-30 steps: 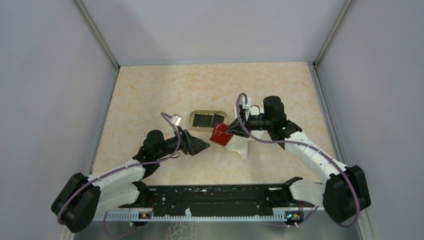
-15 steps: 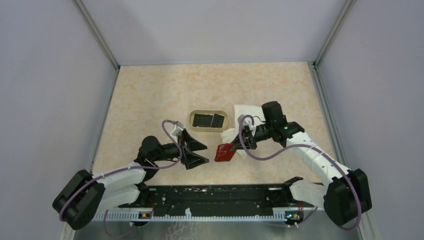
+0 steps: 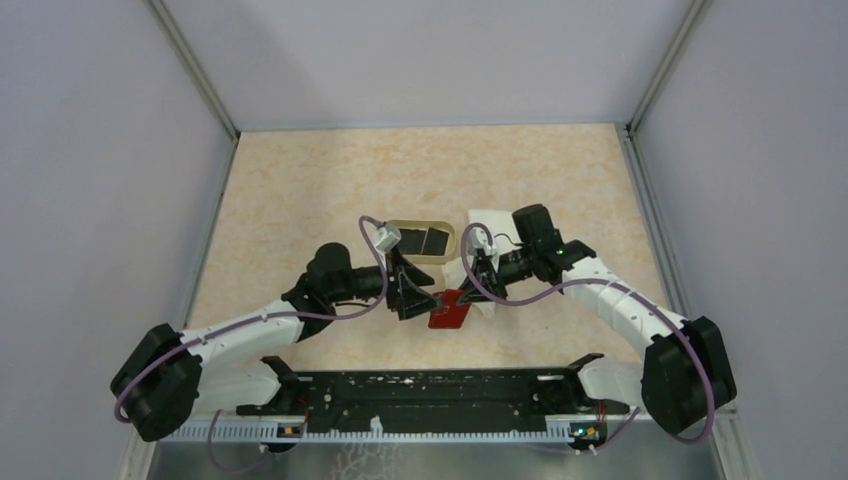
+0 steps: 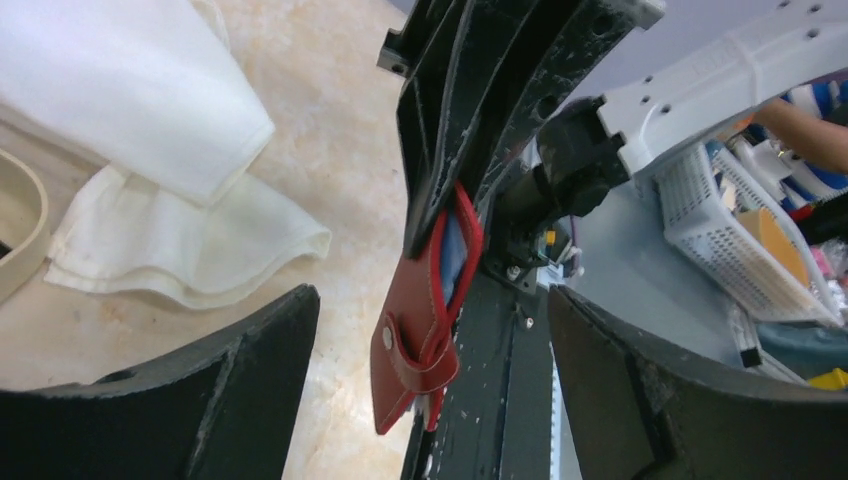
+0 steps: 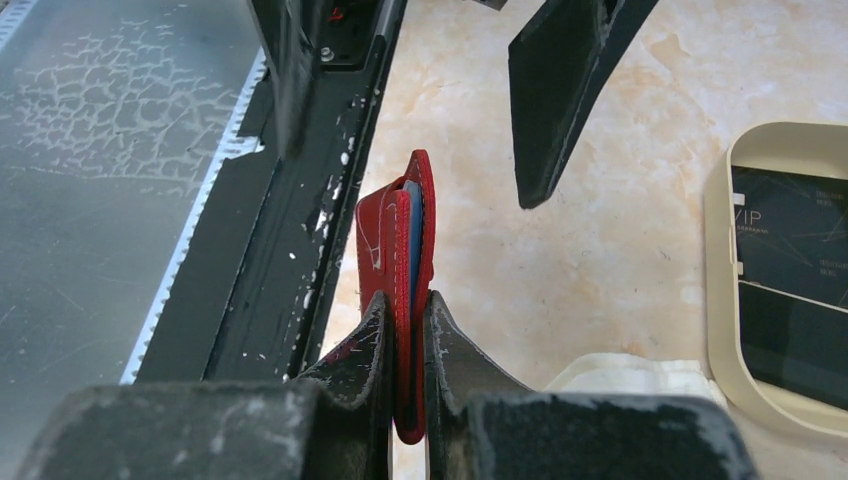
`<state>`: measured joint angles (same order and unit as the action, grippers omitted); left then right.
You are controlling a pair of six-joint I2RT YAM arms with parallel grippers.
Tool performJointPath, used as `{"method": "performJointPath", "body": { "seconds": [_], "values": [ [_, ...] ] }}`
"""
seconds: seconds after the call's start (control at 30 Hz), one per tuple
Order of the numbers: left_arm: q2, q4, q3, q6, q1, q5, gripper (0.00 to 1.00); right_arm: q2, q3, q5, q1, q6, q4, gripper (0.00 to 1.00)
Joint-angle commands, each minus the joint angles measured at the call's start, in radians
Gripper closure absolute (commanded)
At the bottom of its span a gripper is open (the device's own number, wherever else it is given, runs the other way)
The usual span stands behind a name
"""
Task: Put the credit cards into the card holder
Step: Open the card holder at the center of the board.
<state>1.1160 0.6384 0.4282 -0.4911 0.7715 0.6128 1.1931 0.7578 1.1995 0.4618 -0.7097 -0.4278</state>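
The red card holder (image 3: 450,310) hangs on edge above the table's front middle, and my right gripper (image 3: 464,288) is shut on its folded spine. In the right wrist view the holder (image 5: 400,250) stands clamped between my fingers (image 5: 365,350), a light blue card edge (image 5: 412,225) showing inside. My left gripper (image 3: 413,290) is open just left of the holder, whose snap strap (image 4: 410,345) hangs between the spread jaws without touching them. Black credit cards (image 3: 420,240) lie in the tan tray (image 3: 392,228).
A white cloth (image 3: 487,222) lies crumpled under and behind my right gripper, beside the tray (image 5: 718,300). The black base rail (image 3: 430,390) runs along the near edge, close below the holder. Grey walls enclose the table on three sides.
My right gripper carried the holder down and toward the front edge. My left gripper swung right and forward, bringing its open jaws around the holder's free end.
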Motion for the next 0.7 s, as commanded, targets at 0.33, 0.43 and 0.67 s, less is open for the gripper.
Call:
{"method": "performJointPath", "body": {
  "seconds": [0.33, 0.43, 0.67],
  "values": [
    [0.144, -0.299, 0.181, 0.054, 0.064, -0.119, 0.96, 0.02, 0.041, -0.041, 0.032, 0.032, 0.05, 0.89],
    [0.117, -0.32, 0.164, -0.015, 0.063, -0.238, 1.0, 0.01, 0.043, -0.095, 0.032, 0.059, 0.062, 0.53],
    [-0.046, -0.188, -0.083, -0.491, 0.061, -0.685, 1.0, -0.093, 0.005, -0.264, 0.032, 0.082, 0.136, 0.14]
  ]
}}
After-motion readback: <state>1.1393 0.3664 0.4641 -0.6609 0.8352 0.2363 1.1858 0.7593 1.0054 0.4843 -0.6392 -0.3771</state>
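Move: The card holder, already pinched by the right hand and hanging from its fingertips, has its middle about 4 cm to the right of the open left hand, 1 cm back and 4 cm below. From the right hand it is roughly 3 cm left, 1 cm back and 3 cm lower. The card tray lies some 20 cm ahead of the left hand, 3 cm left, 18 cm down; the cloth's near fold is 9 cm ahead and 9 cm right, on the table. The left fingers close on the near side of the card holder, after the left hand dips about 3 cm and eases 2 cm right, and the right fingers then open and let go. Keeping its pinch, the left hand swings forward and back leftwards, about 3 cm each, sinking further and turning some 20 degrees counter-clockwise; the opened right hand drifts 2 cm forward. ##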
